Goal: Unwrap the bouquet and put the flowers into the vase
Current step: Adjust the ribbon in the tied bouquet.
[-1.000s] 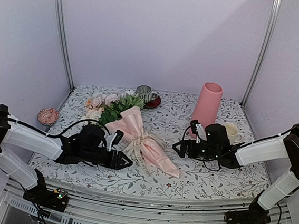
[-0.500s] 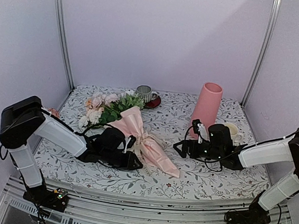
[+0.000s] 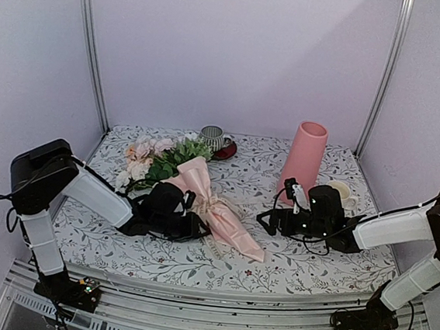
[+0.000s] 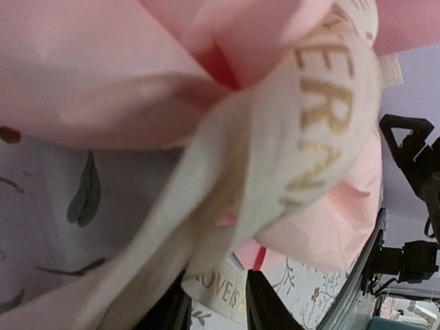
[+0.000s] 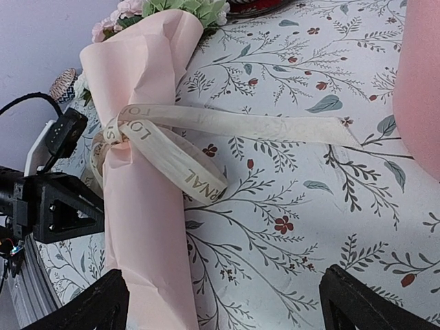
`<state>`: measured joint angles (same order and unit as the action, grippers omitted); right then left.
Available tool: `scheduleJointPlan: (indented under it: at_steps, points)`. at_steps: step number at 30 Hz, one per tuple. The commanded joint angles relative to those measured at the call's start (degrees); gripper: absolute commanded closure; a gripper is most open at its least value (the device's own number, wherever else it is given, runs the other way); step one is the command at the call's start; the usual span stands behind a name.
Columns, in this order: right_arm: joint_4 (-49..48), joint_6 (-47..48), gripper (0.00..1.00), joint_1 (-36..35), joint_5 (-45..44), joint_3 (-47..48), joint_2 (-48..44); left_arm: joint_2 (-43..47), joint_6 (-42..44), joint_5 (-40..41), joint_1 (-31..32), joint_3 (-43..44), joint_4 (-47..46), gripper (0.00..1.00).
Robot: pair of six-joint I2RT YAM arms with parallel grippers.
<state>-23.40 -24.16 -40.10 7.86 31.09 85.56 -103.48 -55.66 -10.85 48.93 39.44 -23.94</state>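
The bouquet (image 3: 208,203) lies on its side mid-table in pale pink paper, its flowers (image 3: 157,157) pointing back left. A cream ribbon (image 5: 206,124) with gold letters ties its waist, one tail trailing toward the vase. My left gripper (image 3: 193,223) presses against the tie from the left. In the left wrist view its narrow jaws (image 4: 218,302) are closing on a strip of that ribbon (image 4: 230,292). My right gripper (image 3: 265,218) hovers open to the right of the wrap, its fingertips (image 5: 103,306) wide apart over bare cloth. The tall pink vase (image 3: 305,159) stands upright behind it.
A short cream cup (image 3: 343,195) sits right of the vase, behind the right arm. A striped mug on a red saucer (image 3: 215,139) stands at the back centre. The floral tablecloth (image 3: 233,271) ends at a metal rail in front.
My left arm has slid right up to the bouquet's tie. Its jaws have narrowed around the ribbon. The right gripper has barely shifted and stays wide.
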Motion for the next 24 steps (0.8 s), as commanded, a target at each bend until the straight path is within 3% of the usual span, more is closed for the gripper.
scheduleJointPlan:
  at_steps: [1,5,8,13,24]
  points:
    - [-0.86,0.94,0.01,0.11,0.13,-0.27,-1.68,-4.15,-0.02,5.77,-0.93,2.64,4.48,0.72]
    - [-0.75,1.05,0.01,0.10,0.41,-0.29,-1.74,-5.20,0.04,7.27,-1.64,3.28,3.92,0.84]
    - [-0.64,1.43,0.01,0.11,1.75,-0.30,-1.55,-5.18,2.10,7.92,-2.24,4.56,5.24,1.00]
    - [2.12,4.77,0.01,0.11,1.80,0.34,-1.52,-0.95,6.70,11.03,-2.04,4.70,10.71,1.00]
    - [6.47,9.15,0.00,-1.88,4.24,3.58,3.72,10.42,11.58,3.30,-2.11,-3.04,11.89,1.00]
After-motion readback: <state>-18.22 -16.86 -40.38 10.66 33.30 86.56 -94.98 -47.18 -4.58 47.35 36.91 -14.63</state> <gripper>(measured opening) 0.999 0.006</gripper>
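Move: The hanging ribbon tail is right in front of your left fingers, its pinch spot some 3 cm ahead, neither left nor right, and about 1 cm lower. The bow's knot lies roughly 7 cm ahead, 1 cm to the right and 2 cm higher; the wrapper's narrow end lies about 13 cm to the right and 5 cm back. From the right hand, that ribbon spot is around 13 cm left, level in reach, and 7 cm lower. Push the half-open left gripper forward about 3.5 cm, dipping slightly, and shut the fingers on the way to pinch the ribbon tail below the knot. Then, keeping the fingers shut, draw it left about 4 cm and back some 3 cm while rising a couple of centimetres, away from the knot. ##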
